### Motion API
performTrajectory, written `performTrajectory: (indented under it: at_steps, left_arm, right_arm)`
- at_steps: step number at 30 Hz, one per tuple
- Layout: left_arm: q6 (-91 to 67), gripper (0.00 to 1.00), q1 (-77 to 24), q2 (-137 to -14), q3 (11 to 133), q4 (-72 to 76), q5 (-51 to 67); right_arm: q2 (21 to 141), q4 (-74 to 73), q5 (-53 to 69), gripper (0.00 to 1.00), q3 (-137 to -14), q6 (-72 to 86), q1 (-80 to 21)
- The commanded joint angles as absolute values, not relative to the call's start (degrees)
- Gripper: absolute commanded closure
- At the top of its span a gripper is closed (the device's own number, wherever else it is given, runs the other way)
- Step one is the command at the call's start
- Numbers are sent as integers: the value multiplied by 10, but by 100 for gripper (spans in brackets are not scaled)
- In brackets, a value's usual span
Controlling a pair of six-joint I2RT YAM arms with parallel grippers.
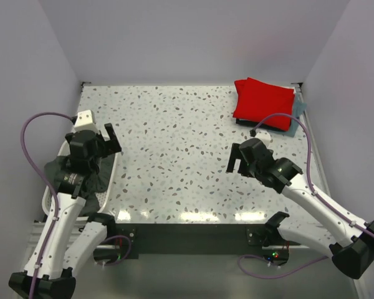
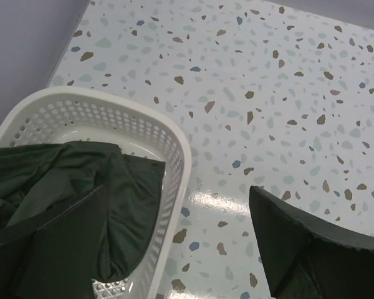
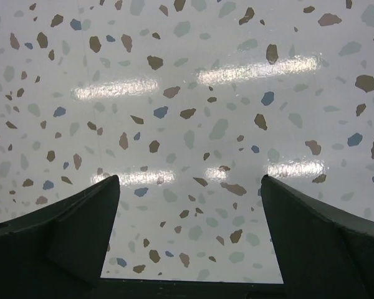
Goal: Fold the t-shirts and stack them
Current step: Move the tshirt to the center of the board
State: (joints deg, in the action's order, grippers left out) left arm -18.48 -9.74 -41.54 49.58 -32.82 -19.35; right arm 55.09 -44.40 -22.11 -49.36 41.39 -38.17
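Observation:
A dark green t-shirt (image 1: 90, 177) lies crumpled in a white basket (image 1: 50, 198) at the table's left edge; the left wrist view shows the shirt (image 2: 68, 171) draped inside the basket (image 2: 174, 156). At the back right a folded red t-shirt (image 1: 263, 99) lies on a light blue-grey one (image 1: 297, 118). My left gripper (image 1: 112, 138) hovers open beside the basket's right rim, nothing between its fingers (image 2: 299, 243). Over bare table right of centre, my right gripper (image 1: 232, 159) is open and empty, and the right wrist view has the gripper (image 3: 187, 243) above the speckled top only.
Grey walls close the table on the left, back and right. A thin dark edge (image 1: 242, 121) shows under the red shirt's near side. A purple cable (image 1: 280, 116) from the right arm arcs over the stack's front.

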Motion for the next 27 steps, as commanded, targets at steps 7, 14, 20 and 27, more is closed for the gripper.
performTrajectory:
  at_steps: [7, 14, 20, 27]
  left_arm:
    - [-248, 0, -93, -475, 512, -383, -294]
    - [-363, 0, -89, -599, 519, -465, -403]
    - [-383, 0, -20, -692, 529, -445, -376]
    - [-359, 0, 104, -701, 491, -377, -343]
  right_arm:
    - [555, -433, -260, 1, -530, 408, -380]
    - [598, -416, -294, 1, -555, 385, -380]
    - [602, -352, -254, 1, -548, 394, -378]
    - [653, -336, -229, 1, -589, 338, -368]
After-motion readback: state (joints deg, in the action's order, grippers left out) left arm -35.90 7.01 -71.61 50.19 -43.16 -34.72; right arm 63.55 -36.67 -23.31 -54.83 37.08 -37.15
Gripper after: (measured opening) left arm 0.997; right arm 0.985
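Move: The dark green t-shirt lies heaped in the white basket, its middle about 10 cm to the left hand's left, some 7 cm back and roughly 20 cm below. The basket around it is centred about there too, with its right rim almost under the left hand: some 2 cm to the right, 5 cm back and 14 cm down. From the right hand the t-shirt is far off, about 58 cm left, 5 cm back and 12 cm lower. Down and then mainly to its left, the open left hand drops about 14 cm and swings 11 cm sideways into position above the t-shirt in the basket, tipping its fingers some 30 degrees further down while turning counter-clockwise. The open right hand drifts about 5 cm forward over the bare board, with a little left and up. ##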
